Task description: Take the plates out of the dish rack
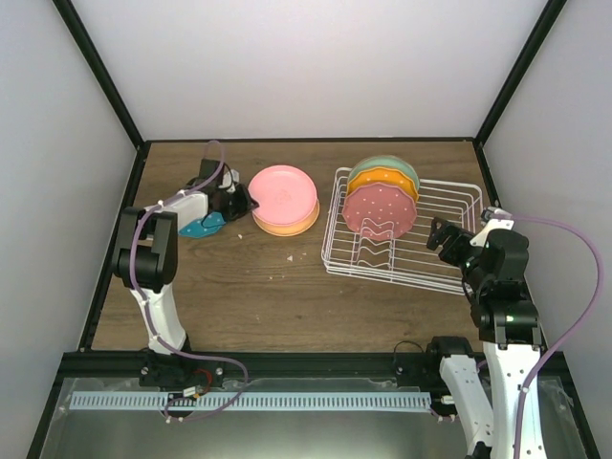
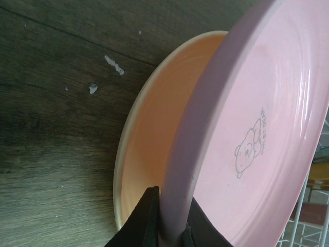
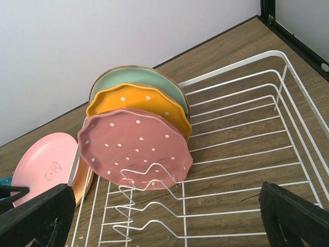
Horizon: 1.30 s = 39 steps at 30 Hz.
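The white wire dish rack (image 1: 421, 251) stands right of centre. Three plates stand upright at its far left end: dotted maroon (image 1: 380, 212) in front, dotted orange (image 1: 384, 184) behind it, mint green (image 1: 382, 166) at the back. The right wrist view shows them too: maroon (image 3: 133, 149), orange (image 3: 139, 105), mint (image 3: 139, 80). Left of the rack, my left gripper (image 2: 172, 206) is shut on the rim of the pink plate (image 2: 257, 128). That plate is tilted over the peach plate (image 2: 149, 149) on the table. A teal plate (image 1: 201, 228) lies under the left arm. My right gripper (image 3: 164, 221) hangs open over the rack's near right part.
Black frame posts and white walls close in the wooden table (image 1: 249, 287) on three sides. Small white crumbs (image 2: 114, 65) lie on the wood near the stacked plates. The rack's wire dividers (image 3: 149, 206) in front of the maroon plate hold nothing.
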{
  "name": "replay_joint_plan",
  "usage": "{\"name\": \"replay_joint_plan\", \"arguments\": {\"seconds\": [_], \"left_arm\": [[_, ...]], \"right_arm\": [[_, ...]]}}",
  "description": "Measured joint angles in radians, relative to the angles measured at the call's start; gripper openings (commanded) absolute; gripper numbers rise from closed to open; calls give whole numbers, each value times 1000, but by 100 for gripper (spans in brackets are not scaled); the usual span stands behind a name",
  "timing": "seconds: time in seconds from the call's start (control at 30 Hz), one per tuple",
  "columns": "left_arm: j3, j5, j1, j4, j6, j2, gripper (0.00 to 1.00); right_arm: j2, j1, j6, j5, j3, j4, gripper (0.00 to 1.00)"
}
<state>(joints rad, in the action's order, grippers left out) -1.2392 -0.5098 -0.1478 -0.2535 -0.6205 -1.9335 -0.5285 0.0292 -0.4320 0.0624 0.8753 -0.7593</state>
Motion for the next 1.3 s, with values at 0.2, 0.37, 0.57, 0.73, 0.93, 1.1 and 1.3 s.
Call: {"name": "replay_joint_plan", "arguments": {"seconds": [0.2,0.37,0.57,0.73,0.93,1.1,1.3], "left_arm": [[0,9,-21,-11,1,-11,7],[0,10,-42,-13,4,-28,13],[0,23,-47,-21,19,-33,40],[-4,29,-47,-11,22,-33,45],[-39,62,-48,-31,37,-32,63],[-86,131,-48,-72,56,-20,65],[-94,235,-48,-130,81,16,66]], "right_arm": [[6,0,-4,-4,1,-11,100],[6,0,-4,-4,1,-18,100],[9,0,-5,-7,1,-20,100],[12,0,-5,-8,1,-21,100],[12,0,-4,-8,1,-21,100],[11,0,-3,-6,1,-18,100],[0,0,-3,-3,-2,-8,100]]}}
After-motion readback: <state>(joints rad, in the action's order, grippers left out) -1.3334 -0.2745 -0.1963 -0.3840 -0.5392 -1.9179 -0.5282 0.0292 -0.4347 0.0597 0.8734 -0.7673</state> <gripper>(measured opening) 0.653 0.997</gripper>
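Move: The pink plate, already pinched by its left rim in the left hand, is meant for the yellow plate, whose middle lies about 9 cm to that hand's right, 1 cm back and some 4 cm below. The blue plate is about 14 cm left and 2 cm back, also 4 cm down; the dotted plate in the rack is some 30 cm right, 4 cm back and 3 cm higher. From the idle right hand, the yellow plate lies roughly 22 cm ahead, 34 cm left and 26 cm down. The pink plate is lowered onto the yellow one by the left hand, easing about 2 cm each down and to the right and 1 cm back. There the fingers open to about two-thirds and let go of the rim; the hand then backs off roughly 3 cm up and left, also some 2 cm forward, its left side rolling up about 10 degrees. ##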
